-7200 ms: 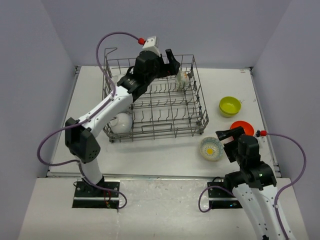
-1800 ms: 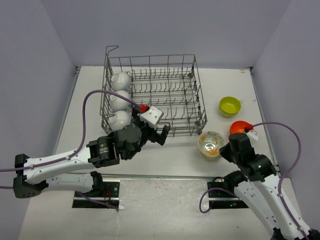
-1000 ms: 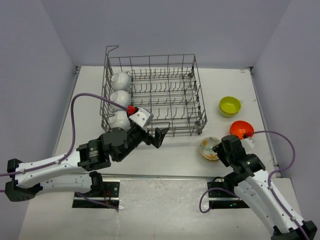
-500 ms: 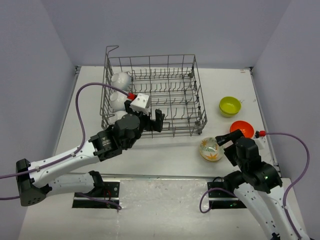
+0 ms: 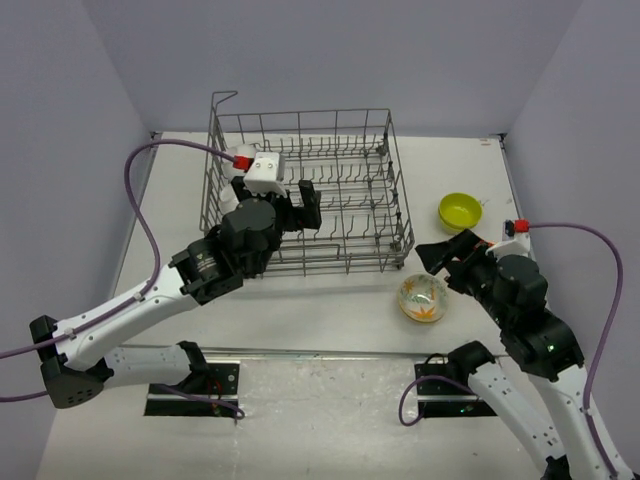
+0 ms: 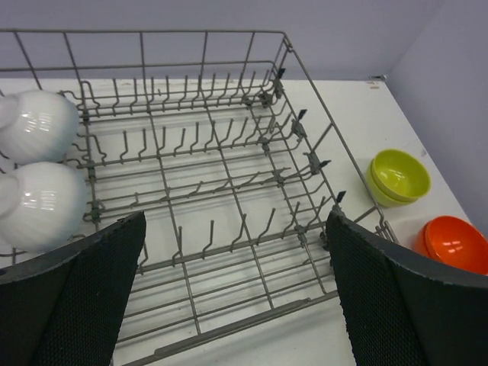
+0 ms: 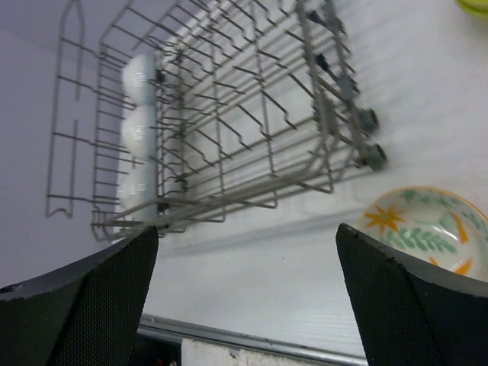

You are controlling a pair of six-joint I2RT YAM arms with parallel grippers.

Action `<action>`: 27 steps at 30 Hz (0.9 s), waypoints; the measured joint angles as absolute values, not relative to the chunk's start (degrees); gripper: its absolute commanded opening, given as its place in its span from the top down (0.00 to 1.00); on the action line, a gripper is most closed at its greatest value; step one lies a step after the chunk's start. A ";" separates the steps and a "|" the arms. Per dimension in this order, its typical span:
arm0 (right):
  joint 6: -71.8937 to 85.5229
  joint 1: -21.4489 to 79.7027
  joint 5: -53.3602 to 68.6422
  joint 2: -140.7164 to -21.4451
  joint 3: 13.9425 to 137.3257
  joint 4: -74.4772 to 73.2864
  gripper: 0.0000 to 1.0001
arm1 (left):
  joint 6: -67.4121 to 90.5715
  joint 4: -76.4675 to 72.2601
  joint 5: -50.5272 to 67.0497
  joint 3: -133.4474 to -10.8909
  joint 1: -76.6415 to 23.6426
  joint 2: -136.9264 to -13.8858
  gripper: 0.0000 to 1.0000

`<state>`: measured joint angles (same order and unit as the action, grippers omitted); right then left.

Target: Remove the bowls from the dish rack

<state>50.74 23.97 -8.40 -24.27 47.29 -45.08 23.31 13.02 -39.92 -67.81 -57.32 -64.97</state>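
Note:
The grey wire dish rack (image 5: pixel 340 190) stands at the back of the table. White bowls (image 7: pixel 137 133) sit on edge along its left side, two of them showing in the left wrist view (image 6: pixel 42 202). My left gripper (image 6: pixel 235 217) hovers open over the rack's front rows (image 5: pixel 300 205), holding nothing. A floral bowl (image 5: pixel 423 298) rests upright on the table in front of the rack's right corner. My right gripper (image 5: pixel 445 255) hangs open just above and behind it, empty (image 7: pixel 248 229). A yellow-green bowl (image 5: pixel 459 211) and an orange bowl (image 6: pixel 454 244) sit to the right of the rack.
The rack's raised corner loop (image 5: pixel 222 98) stands at its far left. The table's front rail (image 7: pixel 252 343) runs below the right gripper. Purple walls close in the table on three sides.
My right gripper has opened and lifted back off the floral bowl, which stays on the table. My left arm has swung from the rack's front edge to above its rows.

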 measured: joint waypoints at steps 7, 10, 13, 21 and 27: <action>43.11 23.94 5.21 -37.12 54.28 -30.09 0.01 | 19.79 21.67 -50.33 -77.12 -55.90 -66.13 0.00; 42.48 24.82 13.61 -47.13 56.27 -21.56 0.01 | 19.90 26.37 -53.43 -83.99 -55.59 -68.36 0.00; 41.17 29.15 17.10 -60.53 62.57 -17.69 0.01 | 19.92 29.41 -57.06 -85.49 -55.57 -68.20 0.00; 43.57 36.88 22.35 -88.75 79.33 -11.29 0.01 | 18.65 34.96 -65.36 -85.14 -55.24 -65.36 0.00; 46.87 41.32 22.02 -106.13 90.17 -11.55 0.01 | 13.02 30.44 -69.78 -78.43 -55.22 -56.03 0.00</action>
<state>46.87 41.32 22.02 -106.13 90.17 -11.55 13.02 30.44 -69.78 -78.43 -55.22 -56.03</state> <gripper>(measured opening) 0.987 0.997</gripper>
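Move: From the right hand, the front white bowl in the rack lies about 39 cm to the left, 15 cm ahead and 17 cm below. The middle white bowl stands some 10 cm beyond that bowl and the far one about 20 cm beyond it, all in one row. The patterned bowl is nearly straight under the right hand, roughly 21 cm down. From the left hand, the front white bowl is about 7 cm ahead, 10 cm left and 27 cm below. The right hand leaves the air above the patterned bowl and sweeps fast over the rack towards the front white bowl, about 33 cm left and 15 cm forward, rising first and then sinking, while it swings some 45 degrees counter-clockwise with its fingers staying wide open and touching nothing. The left hand, open and empty too, clears out of the way to the left and upwards, turning counter-clockwise as it goes. ##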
